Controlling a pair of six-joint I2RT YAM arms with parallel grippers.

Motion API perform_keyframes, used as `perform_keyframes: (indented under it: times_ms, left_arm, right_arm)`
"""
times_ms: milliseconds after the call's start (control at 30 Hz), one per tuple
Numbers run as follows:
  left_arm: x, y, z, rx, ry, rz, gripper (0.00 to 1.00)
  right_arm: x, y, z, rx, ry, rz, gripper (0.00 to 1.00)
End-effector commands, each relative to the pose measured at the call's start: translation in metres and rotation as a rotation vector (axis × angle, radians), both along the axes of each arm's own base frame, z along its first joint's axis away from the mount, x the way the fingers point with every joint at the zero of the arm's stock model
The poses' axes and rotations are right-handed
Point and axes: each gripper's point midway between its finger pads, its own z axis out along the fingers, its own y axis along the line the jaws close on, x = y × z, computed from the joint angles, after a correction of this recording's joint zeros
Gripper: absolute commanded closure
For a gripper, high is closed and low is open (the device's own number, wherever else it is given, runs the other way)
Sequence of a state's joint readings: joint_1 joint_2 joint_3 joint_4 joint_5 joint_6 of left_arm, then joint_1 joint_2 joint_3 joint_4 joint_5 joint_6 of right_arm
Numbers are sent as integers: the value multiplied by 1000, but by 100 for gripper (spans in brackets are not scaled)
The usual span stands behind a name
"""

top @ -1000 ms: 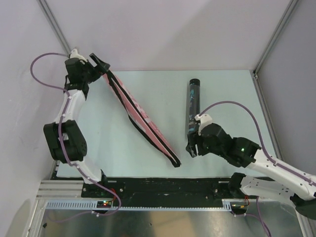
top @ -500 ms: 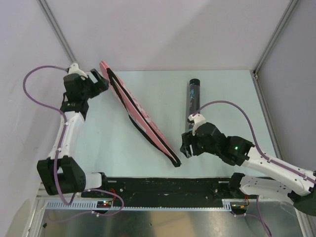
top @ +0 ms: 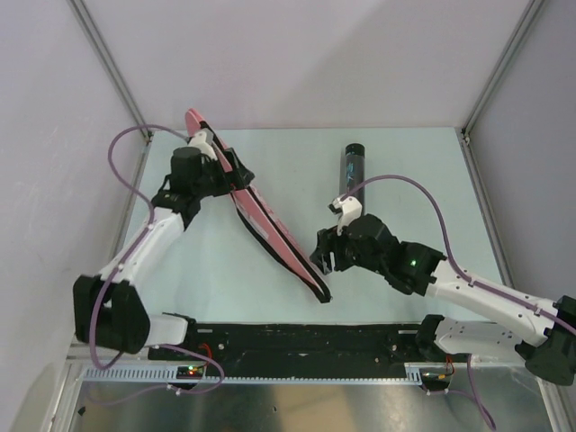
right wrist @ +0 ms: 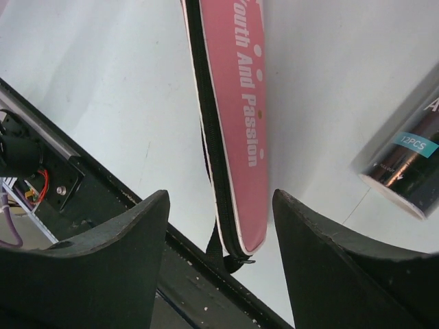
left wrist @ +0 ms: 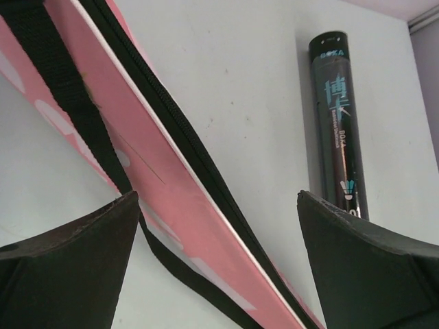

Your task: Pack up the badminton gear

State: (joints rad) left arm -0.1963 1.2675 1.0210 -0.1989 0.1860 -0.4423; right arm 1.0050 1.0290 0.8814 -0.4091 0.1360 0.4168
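Observation:
The pink racket case (top: 279,243) with black straps lies slanting across the table, from the back left to the near middle. My left gripper (top: 236,173) hovers over its upper part, open. In the left wrist view the case (left wrist: 171,199) and its strap pass between my left gripper's (left wrist: 218,199) spread fingers, untouched. My right gripper (top: 321,259) is open beside the case's near end. In the right wrist view the lettered end of the case (right wrist: 243,137) shows between the jaws of the right gripper (right wrist: 219,199). The black printed tube (top: 350,175) lies at the back right, and shows as the tube (left wrist: 339,123) and the tube (right wrist: 411,164).
A black rail (top: 297,337) runs along the table's near edge, close under the case's near end; it shows as the rail (right wrist: 103,205) in the right wrist view. Walls and metal posts (top: 490,67) close in the back and sides.
My left arm swung from the back-left corner rightward over the case's upper part, its jaws opening a little wider. My right gripper slid left from beside the tube toward the case's near end.

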Motion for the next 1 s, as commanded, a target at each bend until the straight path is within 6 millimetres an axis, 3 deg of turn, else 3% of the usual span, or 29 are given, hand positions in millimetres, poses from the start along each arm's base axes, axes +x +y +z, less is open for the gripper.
perform_keyframes:
  times_ms: [0, 200, 300, 400, 500, 700, 800, 967]
  left_arm:
    - [29, -20, 16, -57, -67, -19, 0]
    - [54, -39, 18, -104, -101, -59, 0]
    - [55, -49, 34, -122, -134, -96, 0]
    - [43, -47, 59, -112, -190, -97, 0]
    - [16, -41, 81, -94, -216, -106, 0]
    - [-57, -33, 113, -77, -342, -182, 0]
    - [-93, -28, 120, -88, -408, -213, 0]
    - [-145, -19, 117, -103, -476, -247, 0]
  right_arm:
    - [9, 6, 29, 81, -59, -7, 34]
    - [6, -7, 32, 71, -64, -29, 33]
    - [5, -13, 30, 53, -62, -40, 33]
    - [6, -23, 27, 26, -58, -72, 32]
    - [7, -35, 30, 24, -67, -110, 30]
    - [9, -65, 55, 73, -138, -220, 7]
    - [8, -81, 74, 142, -167, -287, 1]
    - [7, -116, 94, 211, -212, -419, 0]
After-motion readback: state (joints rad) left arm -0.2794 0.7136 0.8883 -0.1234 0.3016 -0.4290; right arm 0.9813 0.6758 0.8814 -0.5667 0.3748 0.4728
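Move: The racket bag stands on its long edge, running from far left to near right, its middle about 8 cm right of the left hand, roughly level with it fore and aft and some 10 cm below. The shuttle tube's middle is some 36 cm to that hand's right, 6 cm farther out and 18 cm down. From the right hand, the bag's middle lies about 26 cm ahead, 18 cm left and 9 cm down, the tube 32 cm ahead, 11 cm right and 16 cm down. The left hand, fingers wide open, reaches about 5 cm forward and 4 cm right against the standing bag, dipping a few centimetres on the way to push its upper edge over to the right, then backs off some 16 cm and climbs well clear, wrist tipping up nearly 30 degrees. The right hand, empty beside the bag's near end, draws off to the right by about 8 cm while rising 7, opening its fingers from part open to wide and turning some 15 degrees clockwise. ##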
